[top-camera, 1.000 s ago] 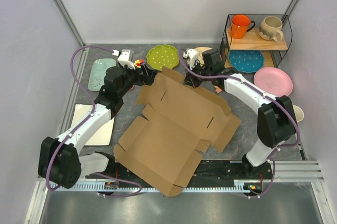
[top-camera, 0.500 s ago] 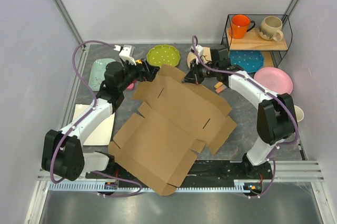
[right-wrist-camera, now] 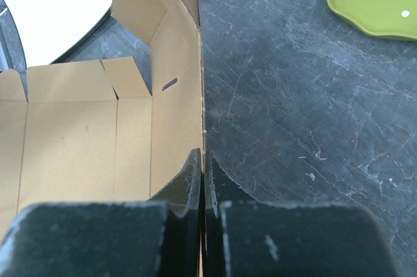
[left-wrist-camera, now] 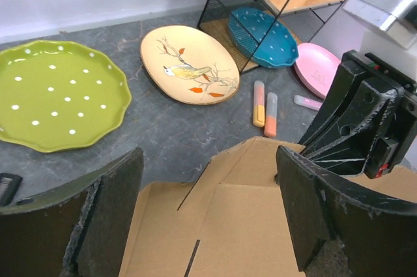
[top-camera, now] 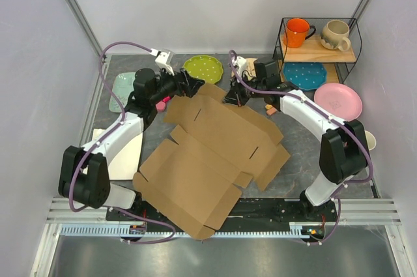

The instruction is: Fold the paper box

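Note:
The paper box [top-camera: 208,153] lies unfolded as a flat brown die-cut in the middle of the table. My right gripper [top-camera: 233,96] is shut on its far edge. In the right wrist view the jaws [right-wrist-camera: 204,163] pinch a thin panel of the paper box [right-wrist-camera: 85,133] that stands on edge. My left gripper [top-camera: 186,85] hovers open over the far-left corner. Its two fingers straddle the cardboard flap [left-wrist-camera: 254,205] without touching it. The left wrist view shows the right gripper [left-wrist-camera: 365,120] just beyond my left gripper [left-wrist-camera: 208,166].
A green dotted plate [top-camera: 202,68] and a cream bird plate [left-wrist-camera: 189,62] lie just beyond the box. Markers [left-wrist-camera: 264,104] lie near them. At the right are a wire rack [top-camera: 319,49] with mugs, a blue plate [top-camera: 304,75] and a pink plate [top-camera: 337,100]. At the left is a white tray [top-camera: 124,153].
My left arm has reached farther out and right, bringing its open gripper over the box's far-left corner. The box has slid slightly left. The right gripper keeps its grip.

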Motion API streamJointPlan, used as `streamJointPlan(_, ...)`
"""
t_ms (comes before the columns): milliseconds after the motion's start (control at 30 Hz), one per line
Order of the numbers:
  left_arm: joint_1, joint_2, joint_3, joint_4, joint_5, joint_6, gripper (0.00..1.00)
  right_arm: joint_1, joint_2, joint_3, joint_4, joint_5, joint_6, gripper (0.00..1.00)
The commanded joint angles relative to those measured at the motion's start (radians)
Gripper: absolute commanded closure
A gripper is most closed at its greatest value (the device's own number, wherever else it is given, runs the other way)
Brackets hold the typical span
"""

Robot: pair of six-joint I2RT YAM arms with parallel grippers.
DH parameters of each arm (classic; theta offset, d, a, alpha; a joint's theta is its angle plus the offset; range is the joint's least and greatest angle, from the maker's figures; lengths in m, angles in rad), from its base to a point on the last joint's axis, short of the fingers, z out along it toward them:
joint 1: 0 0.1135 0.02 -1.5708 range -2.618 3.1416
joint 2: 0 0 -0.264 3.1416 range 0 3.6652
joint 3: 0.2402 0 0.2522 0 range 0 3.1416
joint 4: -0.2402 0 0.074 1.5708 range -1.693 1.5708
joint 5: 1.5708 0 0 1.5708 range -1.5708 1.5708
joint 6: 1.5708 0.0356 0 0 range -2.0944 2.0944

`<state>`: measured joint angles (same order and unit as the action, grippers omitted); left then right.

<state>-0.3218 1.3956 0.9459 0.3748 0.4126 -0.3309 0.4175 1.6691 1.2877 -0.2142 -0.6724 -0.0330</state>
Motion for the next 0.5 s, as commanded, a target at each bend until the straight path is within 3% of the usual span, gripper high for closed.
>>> streamJointPlan(0, -0.013, 0.028, 0.039, 0.047, 0.089, 0.026, 0.12, 0.033, -0.055, 0.018, -0.017, 0.054, -0.053, 1.0)
streamJointPlan(100, -0.02, 0.042, 0.037, 0.038, 0.089, 0.039, 0.18, 0.046, -0.057, 0.019, -0.028, 0.069, -0.065, 1.0)
streamJointPlan(233, -0.037, 0.034, 0.016, 0.036, 0.112, 0.035, 0.45, 0.055, -0.062, 0.016, -0.034, 0.109, -0.07, 1.0)
streamJointPlan(300, -0.056, 0.019, -0.001, 0.038, 0.12, 0.027, 0.53, 0.063, -0.063, 0.016, -0.037, 0.129, -0.073, 1.0)
streamJointPlan(467, -0.127, -0.026, -0.079, 0.039, 0.075, 0.041, 0.55, 0.127, -0.089, 0.018, -0.066, 0.339, -0.111, 1.0)
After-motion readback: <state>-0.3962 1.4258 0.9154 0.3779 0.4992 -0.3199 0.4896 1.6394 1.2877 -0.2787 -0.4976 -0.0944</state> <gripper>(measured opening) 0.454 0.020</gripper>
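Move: The edge of the raised box panel that the left hand goes for is about 3 cm back, 5 cm right and 4 cm below it. From the right hand, which already pinches the panel's edge, that spot lies some 2 cm ahead and 6 cm left, at about its height. The green plate lies roughly 12 cm ahead of the left hand, 1 cm right; the bird plate 14 cm ahead and 18 cm right, both 15 cm below. Left hand moves right, back and down, about 5 cm, half closing around the panel edge; right keeps its pinch. ##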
